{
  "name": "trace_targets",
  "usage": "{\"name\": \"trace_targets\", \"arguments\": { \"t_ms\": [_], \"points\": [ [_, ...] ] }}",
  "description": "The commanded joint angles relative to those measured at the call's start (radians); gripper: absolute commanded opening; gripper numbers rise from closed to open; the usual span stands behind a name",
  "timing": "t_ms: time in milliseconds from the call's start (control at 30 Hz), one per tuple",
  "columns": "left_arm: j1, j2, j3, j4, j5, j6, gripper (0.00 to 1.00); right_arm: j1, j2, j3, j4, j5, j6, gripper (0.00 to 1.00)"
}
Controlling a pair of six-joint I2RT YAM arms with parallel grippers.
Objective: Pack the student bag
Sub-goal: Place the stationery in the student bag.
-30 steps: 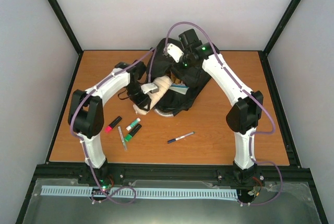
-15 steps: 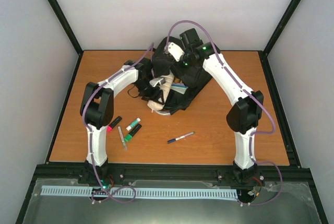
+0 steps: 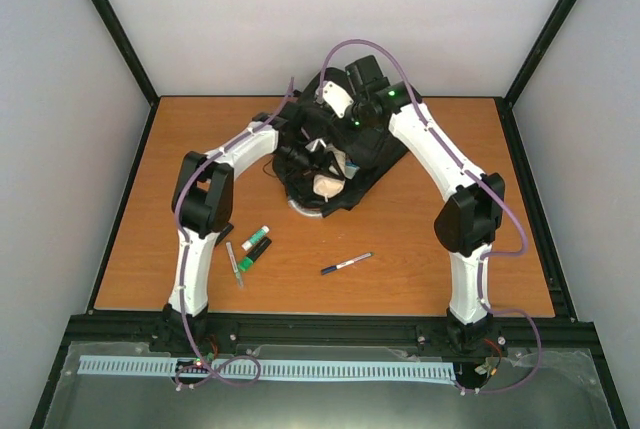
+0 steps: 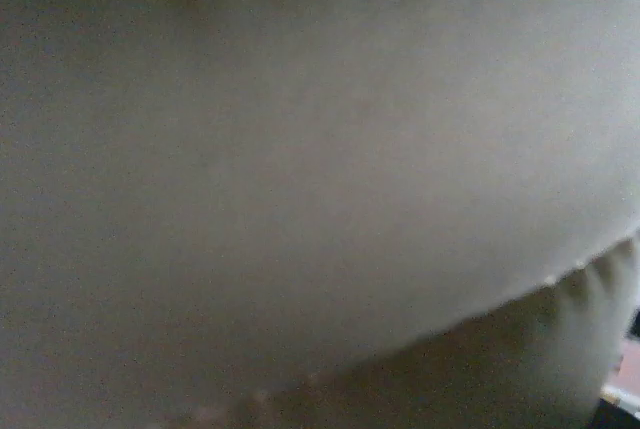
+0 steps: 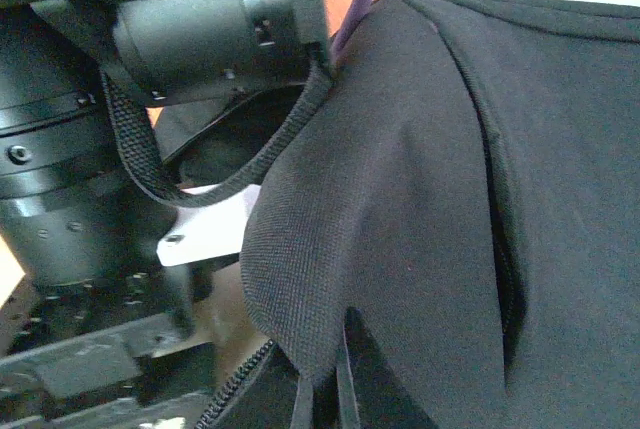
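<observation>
The student bag (image 3: 345, 154) is a black fabric backpack lying at the back middle of the table. My right gripper (image 3: 336, 101) is shut on a fold of the bag's fabric (image 5: 330, 279) and holds the flap up over the opening. My left arm's wrist (image 3: 300, 156) reaches into that opening from the left, and its fingers show inside. A cream soft thing (image 3: 327, 186) shows in the bag's mouth. The same blurred cream surface (image 4: 300, 149) fills the left wrist view. The left arm's black body (image 5: 90, 149) stands close beside the raised flap.
On the table by the left arm lie two green markers (image 3: 254, 246), a clear pen (image 3: 235, 265) and a dark marker (image 3: 218, 238) partly under the arm. A blue pen (image 3: 346, 263) lies nearer the middle front. Black frame posts stand at the table's corners.
My left arm has pushed forward and to the right into the bag. The cream thing, which stuck out at the bag's left, now sits mostly inside the opening. The right arm has held still.
</observation>
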Motion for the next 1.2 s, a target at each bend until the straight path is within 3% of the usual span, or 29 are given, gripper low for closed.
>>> {"name": "trace_targets", "arguments": {
  "t_ms": [0, 200, 300, 367, 433, 600, 800, 933, 1033, 1167],
  "points": [
    [0.006, 0.045, 0.049, 0.301, -0.065, -0.335, 0.71, 0.026, -0.052, -0.029, -0.022, -0.125, -0.025, 0.03],
    [0.01, 0.106, 0.016, 0.71, 0.029, -0.722, 0.77, 0.035, -0.044, -0.04, -0.039, -0.116, -0.048, 0.03],
    [-0.004, 0.123, 0.023, 0.796, 0.066, -0.752, 0.87, 0.035, -0.039, -0.034, -0.04, -0.111, -0.056, 0.03],
    [-0.005, 0.105, 0.018, 0.728, 0.05, -0.698, 0.96, 0.035, -0.033, -0.021, -0.045, -0.103, -0.063, 0.03],
    [0.001, 0.081, 0.011, 0.652, 0.035, -0.626, 1.0, 0.034, -0.03, -0.009, -0.049, -0.096, -0.069, 0.03],
    [0.03, 0.043, 0.005, 0.521, 0.058, -0.496, 1.0, 0.032, -0.028, -0.007, -0.044, -0.084, -0.068, 0.03],
    [0.038, 0.001, 0.035, 0.217, 0.076, -0.164, 1.0, 0.026, -0.034, -0.012, -0.028, -0.041, -0.067, 0.03],
    [0.043, -0.035, -0.019, 0.037, 0.097, -0.02, 0.98, 0.006, -0.037, -0.024, -0.034, -0.04, -0.078, 0.03],
    [0.056, -0.096, -0.112, 0.017, 0.132, 0.028, 0.97, -0.009, -0.053, -0.058, -0.032, -0.044, -0.089, 0.03],
    [0.057, -0.126, -0.114, -0.162, 0.15, 0.195, 0.94, -0.029, -0.068, -0.116, -0.034, -0.068, -0.102, 0.03]
  ]
}}
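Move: The beige pencil case, still between the left hand's part-open fingers, is bound for the student bag's open mouth, whose middle lies about 5 cm to that hand's right, 2 cm ahead and 5 cm lower. The book's edge in the bag is some 4 cm right, level fore and aft and 5 cm below; the bag's handle sits 11 cm back, 6 cm left and 9 cm down. From the right hand the mouth is roughly 7 cm back, 3 cm right, 17 cm below. The pencil case is pushed deeper into the bag's mouth by the left hand, forward and right about 8 cm, the wrist swinging some 20 degrees counter-clockwise; the fingers spread wide and let go of it, then the hand backs out left and towards the base, the wrist turning back. The right hand keeps its pinch on the bag's flap, sinking about 2.5 cm. ##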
